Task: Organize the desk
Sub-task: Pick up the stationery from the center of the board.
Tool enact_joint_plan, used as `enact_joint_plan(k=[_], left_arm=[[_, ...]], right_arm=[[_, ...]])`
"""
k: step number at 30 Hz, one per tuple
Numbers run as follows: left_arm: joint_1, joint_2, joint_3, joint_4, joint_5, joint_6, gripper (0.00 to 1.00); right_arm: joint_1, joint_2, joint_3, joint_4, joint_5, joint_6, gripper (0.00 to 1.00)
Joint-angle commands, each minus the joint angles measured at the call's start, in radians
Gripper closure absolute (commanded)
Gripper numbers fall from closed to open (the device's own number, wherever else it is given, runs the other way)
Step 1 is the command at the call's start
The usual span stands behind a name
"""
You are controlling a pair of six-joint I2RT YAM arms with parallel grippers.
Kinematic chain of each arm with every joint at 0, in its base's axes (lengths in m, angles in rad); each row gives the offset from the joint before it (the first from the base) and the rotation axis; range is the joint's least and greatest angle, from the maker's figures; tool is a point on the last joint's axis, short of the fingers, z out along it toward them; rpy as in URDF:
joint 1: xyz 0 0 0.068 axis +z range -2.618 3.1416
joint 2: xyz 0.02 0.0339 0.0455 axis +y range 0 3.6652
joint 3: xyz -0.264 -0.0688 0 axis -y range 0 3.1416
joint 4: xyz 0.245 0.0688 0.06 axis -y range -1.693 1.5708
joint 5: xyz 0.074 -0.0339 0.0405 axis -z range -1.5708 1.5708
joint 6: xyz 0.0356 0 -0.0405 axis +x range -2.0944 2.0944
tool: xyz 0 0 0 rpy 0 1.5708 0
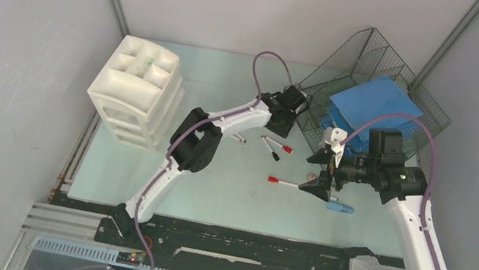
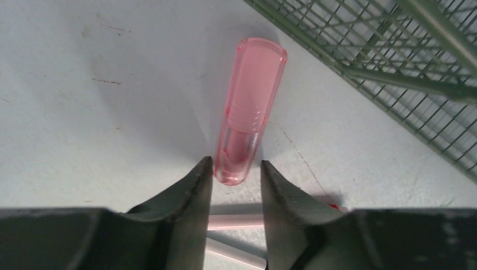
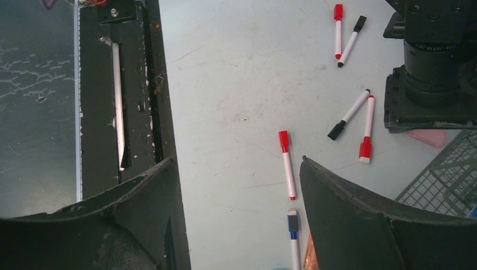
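The desk (image 1: 212, 190) is a pale mint-green tabletop scattered with markers. In the left wrist view a pink translucent tube (image 2: 247, 107) lies on it beside the wire tray. Its near end sits between the tips of my left gripper (image 2: 234, 169), whose jaws stand narrowly apart around it with a small gap on the right. In the top view the left gripper (image 1: 283, 122) points down by the tray's front corner. My right gripper (image 3: 236, 160) hangs wide open above the desk with nothing in it, near a red-capped marker (image 3: 287, 163) and a blue-capped marker (image 3: 293, 236).
A white drawer unit (image 1: 137, 87) stands at the back left. A dark wire-mesh tray (image 1: 374, 70) at the back right holds blue flat things (image 1: 372, 106). Marker pairs (image 1: 275, 145) lie mid-desk, and a blue cylinder (image 1: 341, 207) lies near the right arm. A black rail (image 1: 225, 240) runs along the near edge.
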Motion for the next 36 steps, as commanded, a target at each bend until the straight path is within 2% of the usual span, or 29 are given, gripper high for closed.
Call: enact_joint_plan(k=[1, 7, 11, 18, 27, 36], left_arm=[[-0.014, 0.003, 0.039, -0.049, -0.053, 0.036, 0.65], [-0.017, -0.014, 0.028, -0.046, -0.052, 0.044, 0.87], [-0.019, -0.098, -0.058, 0.008, -0.063, 0.052, 0.94], [-0.022, -0.328, -0.316, 0.182, -0.111, 0.069, 1.0], [-0.024, -0.635, -0.662, 0.363, -0.198, 0.079, 1.0], [-0.027, -0.981, -0.997, 0.407, -0.363, 0.096, 1.0]], right_arm=[[0.005, -0.018, -0.003, -0.005, -0.002, -0.021, 0.13], [0.004, -0.018, -0.003, -0.007, 0.0, -0.024, 0.13], [0.004, -0.018, -0.003, -0.007, 0.001, -0.025, 0.13], [0.007, -0.014, -0.003, -0.008, 0.003, -0.028, 0.13], [0.021, -0.006, -0.002, -0.011, 0.02, -0.033, 0.13], [0.037, 0.003, -0.002, -0.013, 0.03, -0.037, 0.13]])
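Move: The pink highlighter lies on the table with its near end already between the left hand's open fingertips, its middle about 2 cm ahead, 2 cm right and 1 cm below. The red marker crosses some 4 cm back, straight behind the hand; the black marker is about 6 cm back and 3 cm left, and the wire basket's middle roughly 10 cm ahead and 25 cm right. From the idle right hand the highlighter is some 25 cm ahead, 8 cm left and 22 cm below. The left fingers shut on the near end of the pink highlighter and pinch it while the hand all but stays in place, easing back about half a centimetre. Still pinching, the hand first slips low to the left and back, then climbs steeply, ending some 12 cm up, 11 cm left and 7 cm back, away from the basket and towards the white drawer unit, while the wrist swings the fingertips forward and up by about 20 degrees. ##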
